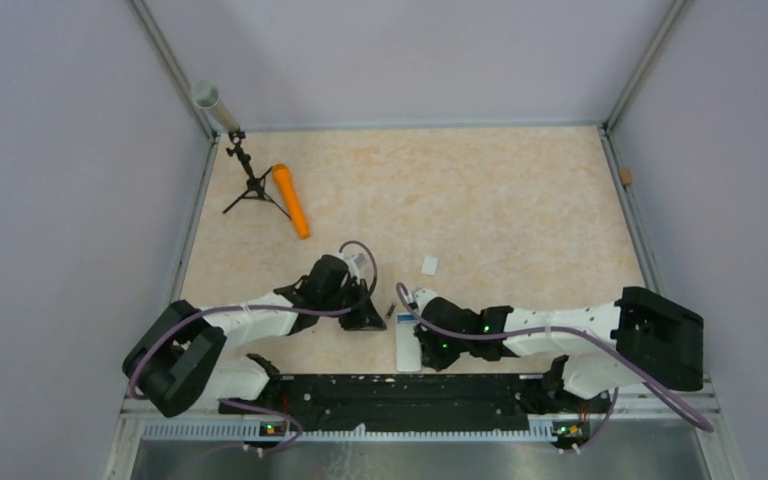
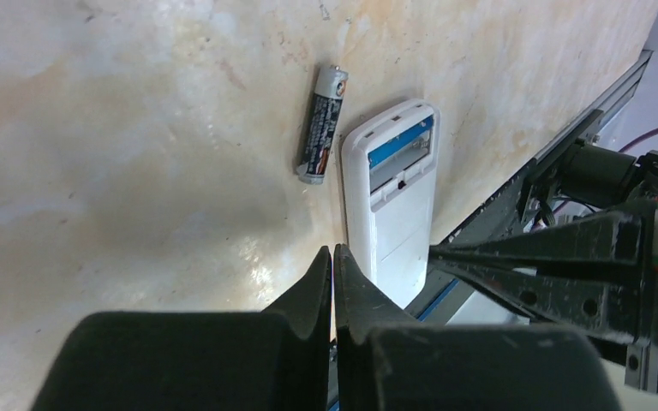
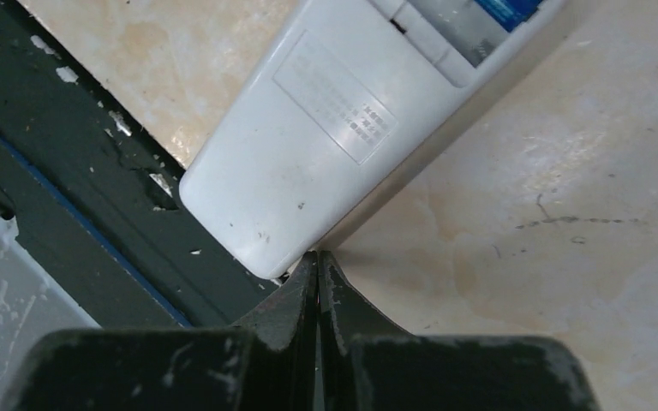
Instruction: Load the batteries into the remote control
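The white remote control (image 1: pixel 406 352) (image 2: pixel 394 231) (image 3: pixel 308 145) lies back up at the table's near edge, its battery recess open at the far end. A blue battery (image 2: pixel 398 142) (image 3: pixel 510 8) sits in that recess. The dark battery (image 1: pixel 389 312) (image 2: pixel 321 126) lies on the table just left of the remote's far end. My left gripper (image 1: pixel 382 325) (image 2: pixel 334 250) is shut and empty, tips by the remote's left edge. My right gripper (image 1: pixel 421 358) (image 3: pixel 318 254) is shut and empty, tips at the remote's near corner; its fingers (image 2: pixel 514 257) point at the remote's right side.
A small white flat piece (image 1: pixel 429 265) lies beyond the remote. An orange cylinder (image 1: pixel 291 200), a small black tripod (image 1: pixel 250 185) and a grey tube (image 1: pixel 212 103) stand at the back left. The black rail (image 1: pixel 400 395) runs along the near edge, right in front of the remote.
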You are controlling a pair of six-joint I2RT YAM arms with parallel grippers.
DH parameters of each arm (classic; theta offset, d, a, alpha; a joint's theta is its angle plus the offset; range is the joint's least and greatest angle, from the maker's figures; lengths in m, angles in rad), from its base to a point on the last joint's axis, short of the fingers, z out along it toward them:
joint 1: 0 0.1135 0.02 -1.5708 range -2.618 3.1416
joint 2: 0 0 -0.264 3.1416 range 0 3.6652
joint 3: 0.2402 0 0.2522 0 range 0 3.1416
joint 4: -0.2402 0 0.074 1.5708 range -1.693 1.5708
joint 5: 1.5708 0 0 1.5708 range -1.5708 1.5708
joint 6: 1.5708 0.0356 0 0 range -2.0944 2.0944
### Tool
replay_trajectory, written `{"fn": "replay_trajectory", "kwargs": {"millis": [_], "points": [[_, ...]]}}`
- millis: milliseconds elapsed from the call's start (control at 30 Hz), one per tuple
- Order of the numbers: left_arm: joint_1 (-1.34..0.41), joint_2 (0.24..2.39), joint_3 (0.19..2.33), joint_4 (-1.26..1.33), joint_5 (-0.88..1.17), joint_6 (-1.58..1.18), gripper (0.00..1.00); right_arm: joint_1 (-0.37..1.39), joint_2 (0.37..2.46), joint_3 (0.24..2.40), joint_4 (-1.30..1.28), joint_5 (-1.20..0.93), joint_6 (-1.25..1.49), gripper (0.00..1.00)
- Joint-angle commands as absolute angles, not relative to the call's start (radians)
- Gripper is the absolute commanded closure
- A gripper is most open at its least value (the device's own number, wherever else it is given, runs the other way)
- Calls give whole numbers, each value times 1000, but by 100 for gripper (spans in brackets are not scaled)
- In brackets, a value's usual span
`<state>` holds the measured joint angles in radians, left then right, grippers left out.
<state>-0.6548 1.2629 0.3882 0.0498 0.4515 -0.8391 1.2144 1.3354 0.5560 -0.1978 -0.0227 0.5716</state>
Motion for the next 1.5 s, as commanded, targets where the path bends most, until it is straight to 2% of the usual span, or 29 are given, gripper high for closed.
{"fn": "replay_trajectory", "kwargs": {"millis": [0,267,667,833,1133,1333,1467], "points": [[-685,1333,460,66,438,-820,100,1257,1337,534,-117,-38,609,100],[-736,1439,544,84,435,-823,100,1299,1416,566,-16,-18,621,100],[-769,1488,593,76,440,-804,100,1307,1514,631,80,74,617,100],[-769,1424,598,8,382,-783,100,1307,1493,647,53,84,592,100],[-769,1216,589,-150,255,-764,97,1306,1269,627,-78,178,535,100],[-769,1129,562,-224,276,-738,98,1235,1174,663,-212,229,455,100],[-769,1070,529,-244,363,-717,100,1164,1168,696,-246,207,399,100]]}}
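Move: The remote control lies to the right hand's left: its middle is about 5 cm ahead and 3 cm left, level in height, and the closed fingertips sit by its near right corner. From the left hand its middle is some 3 cm back, 5 cm right and 2 cm below. The loose battery lies 4 cm ahead of the left hand, 1 cm right and 2 cm lower; the white cover is some 14 cm ahead and 10 cm right. Closed right fingertips push the remote's near end leftwards about 6 cm, staying low, while the shut left hand sweeps some 4 cm right against its compartment end, the two working as a pair to turn the remote clockwise. Both hands then lift clear, the left about 5 cm up and drifting back left, the right nearly 7 cm up while going forward and rightwards. ##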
